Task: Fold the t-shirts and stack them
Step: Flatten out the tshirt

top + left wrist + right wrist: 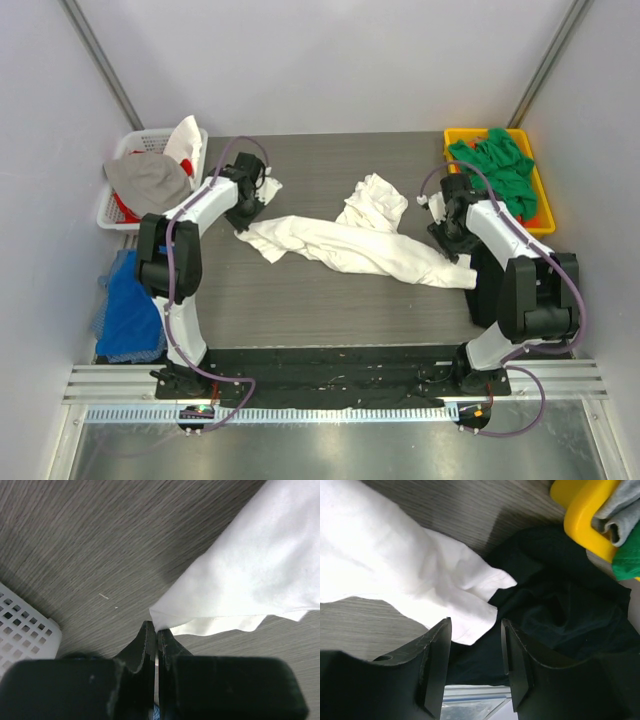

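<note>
A white t-shirt [340,245] lies crumpled and stretched across the dark table, from left of centre to the right arm. My left gripper [245,215] holds its left end: in the left wrist view the jaws [154,627] are shut on a corner of the white t-shirt [250,570]. My right gripper [445,235] is at the shirt's right end. Its jaws [475,625] stand open, with a flap of the white t-shirt [380,560] just ahead of them. Under that flap lies a black t-shirt [560,610]. Green t-shirts [495,165] are heaped in the yellow bin [455,140].
A white mesh basket [125,150] at the back left holds grey, red and white cloths; its corner [20,625] shows near my left gripper. A blue cloth [130,305] lies left of the table. The yellow bin's rim [580,515] is close to my right gripper.
</note>
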You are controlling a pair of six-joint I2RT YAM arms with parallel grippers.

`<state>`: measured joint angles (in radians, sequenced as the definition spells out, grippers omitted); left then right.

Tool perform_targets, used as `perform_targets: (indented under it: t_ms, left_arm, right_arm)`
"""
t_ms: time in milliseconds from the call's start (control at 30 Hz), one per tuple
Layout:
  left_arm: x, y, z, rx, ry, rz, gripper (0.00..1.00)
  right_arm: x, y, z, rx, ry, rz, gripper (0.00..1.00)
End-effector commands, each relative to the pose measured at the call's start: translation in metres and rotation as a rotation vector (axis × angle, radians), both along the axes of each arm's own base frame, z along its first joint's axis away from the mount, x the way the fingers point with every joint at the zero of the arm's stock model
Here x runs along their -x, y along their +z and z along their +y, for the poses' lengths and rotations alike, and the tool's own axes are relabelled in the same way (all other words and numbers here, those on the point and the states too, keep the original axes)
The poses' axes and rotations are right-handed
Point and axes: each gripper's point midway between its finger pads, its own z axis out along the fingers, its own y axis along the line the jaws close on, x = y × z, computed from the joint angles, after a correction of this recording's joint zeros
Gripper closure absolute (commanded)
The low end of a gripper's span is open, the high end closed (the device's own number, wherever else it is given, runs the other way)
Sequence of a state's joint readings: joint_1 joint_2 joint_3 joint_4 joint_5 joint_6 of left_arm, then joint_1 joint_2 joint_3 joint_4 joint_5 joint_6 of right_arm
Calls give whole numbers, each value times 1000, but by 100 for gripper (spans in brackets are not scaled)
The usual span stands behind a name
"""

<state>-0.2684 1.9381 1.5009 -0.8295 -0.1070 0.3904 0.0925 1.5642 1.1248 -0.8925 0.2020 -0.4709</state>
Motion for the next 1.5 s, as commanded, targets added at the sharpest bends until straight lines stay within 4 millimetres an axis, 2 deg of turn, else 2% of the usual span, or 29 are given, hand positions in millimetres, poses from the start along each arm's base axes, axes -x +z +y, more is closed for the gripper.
perform_targets:
  t_ms: [0, 167, 400, 700, 900, 1033, 1200, 1467]
  left_arm:
    - [-17, 16, 28, -42, 44, -88, 100]
    - [-17, 24, 51, -93, 70, -114, 100]
    - [-13, 27, 65, -131, 81, -115, 100]
    - [-16, 41, 80, -167, 128, -148, 100]
    - [-15, 50, 91, -178, 150, -159, 100]
    - [-13, 53, 87, -145, 159, -150, 100]
    - [-11, 51, 77, -88, 156, -117, 100]
    - [-9, 47, 72, -64, 162, -100, 100]
  right_arm:
    - [-26, 16, -3, 12, -33, -94, 49]
    - [-32, 15, -2, 1, -39, -91, 50]
    - [-33, 6, 1, -18, -36, -81, 50]
    - [-27, -9, 7, -58, -30, -45, 53]
    - [-13, -18, 12, -92, -6, 10, 53]
    - [-4, -23, 25, -162, 11, 57, 53]
    - [1, -33, 28, -179, 9, 98, 52]
    - [-5, -45, 28, -178, 21, 99, 53]
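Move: The t-shirt's left end is already pinched in the left hand; the bare table it is drawn to lies about 8 cm to that hand's left and 3 cm below, with the white basket some 20 cm left and 13 cm ahead. The shirt's loose right end is almost straight under the open right hand, about 5 cm down, 1 cm back and 2 cm right; the black cloth is 15 cm right and 4 cm back, the shirt's bunched part 20 cm left and 15 cm ahead. The shirt's left end, still pinched, is pulled about 8 cm left towards the white basket by the left hand, which lifts some 3 cm in the later part and eases back slightly. Above the loose right end the right hand, fingers staying half open, goes 2 cm forward, then returns while sinking about 4 cm and shifting left nearly 3 cm, its wrist tilting some 10 degrees. ##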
